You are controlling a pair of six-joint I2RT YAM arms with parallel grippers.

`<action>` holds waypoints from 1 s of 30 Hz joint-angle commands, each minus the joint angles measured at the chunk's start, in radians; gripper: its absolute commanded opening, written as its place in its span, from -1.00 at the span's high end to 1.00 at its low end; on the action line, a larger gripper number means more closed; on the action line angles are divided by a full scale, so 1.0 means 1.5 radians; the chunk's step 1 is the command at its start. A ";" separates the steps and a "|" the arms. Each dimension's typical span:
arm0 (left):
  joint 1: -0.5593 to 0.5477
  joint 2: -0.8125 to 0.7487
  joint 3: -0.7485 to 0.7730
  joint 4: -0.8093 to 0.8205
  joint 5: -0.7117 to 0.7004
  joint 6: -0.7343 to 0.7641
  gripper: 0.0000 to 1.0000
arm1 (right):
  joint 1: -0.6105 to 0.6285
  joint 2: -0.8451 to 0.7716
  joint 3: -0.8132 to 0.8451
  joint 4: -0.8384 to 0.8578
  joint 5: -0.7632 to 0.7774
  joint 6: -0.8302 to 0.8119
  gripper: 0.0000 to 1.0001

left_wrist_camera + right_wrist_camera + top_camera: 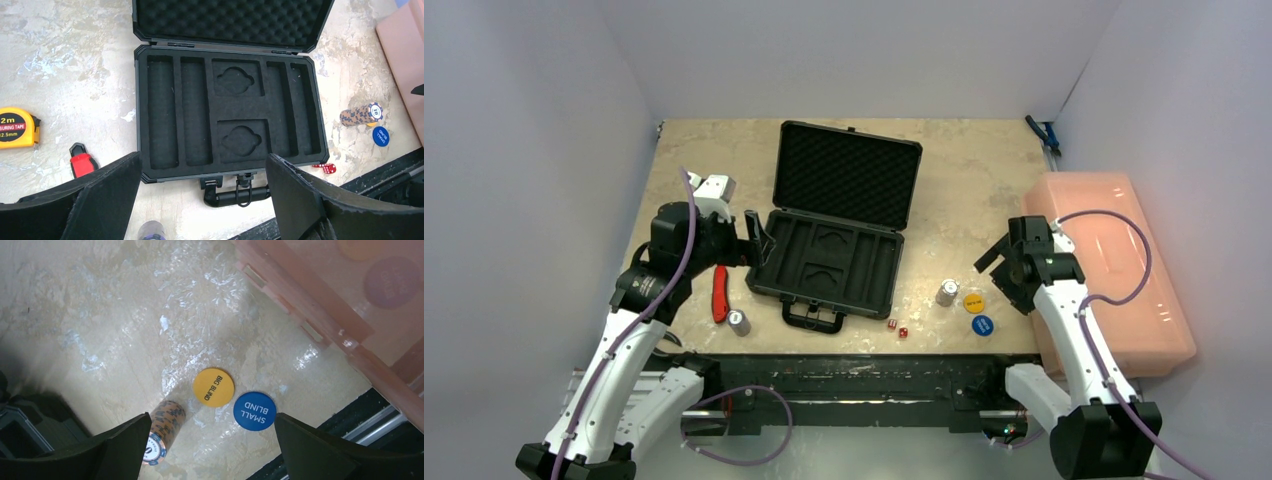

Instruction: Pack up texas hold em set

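Observation:
The black briefcase lies open at mid-table, foam lid raised and moulded tray bare, handle toward me. My left gripper hovers open at the case's left end; in its wrist view the open left gripper frames the front rim. The right gripper hangs open above a chip stack standing upright, a yellow disc and a blue disc. Two red dice sit near the handle. Another chip stack stands front left.
A red-handled knife lies left of the case, beside the left arm. A yellow tape measure sits farther left. The pink bin fills the right side, close to the right arm. A blue clamp rests at the back right corner.

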 commanded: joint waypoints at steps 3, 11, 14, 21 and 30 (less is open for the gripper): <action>-0.004 -0.009 0.011 0.014 0.001 0.010 -0.83 | -0.008 -0.011 0.023 0.065 -0.069 -0.124 -0.98; -0.004 -0.012 0.012 0.013 0.002 0.010 -0.83 | 0.066 0.021 0.040 0.079 -0.095 -0.144 -0.98; -0.003 -0.014 0.010 0.012 0.000 0.011 -0.83 | 0.113 0.040 0.046 0.087 -0.084 -0.133 -0.98; -0.004 -0.018 0.010 0.010 -0.006 0.013 -0.83 | 0.136 0.057 0.038 0.121 -0.099 -0.142 -0.98; -0.003 -0.015 0.010 0.008 -0.009 0.015 -0.83 | 0.153 0.096 0.024 0.143 -0.113 -0.153 -0.98</action>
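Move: The standing stack of chips is about 9 cm to the right hand's left and 1 cm nearer the base, its middle some 8 cm lower. The yellow big blind button lies roughly 3 cm left and 2 cm back of that hand, the blue small blind button 7 cm straight back; the red dice are about 19 cm left and 8 cm back. From the left hand, the stack is some 43 cm right, 5 cm back and 21 cm down. Leftwards across the table, and a little forward, the right hand goes about 8 cm at nearly constant height, away from the pink bin and towards the chip stack, ending forward of the stack and above its top. The gripper swings some 25 degrees counter-clockwise on the way, its fingers wide open and still clear of the chips. ##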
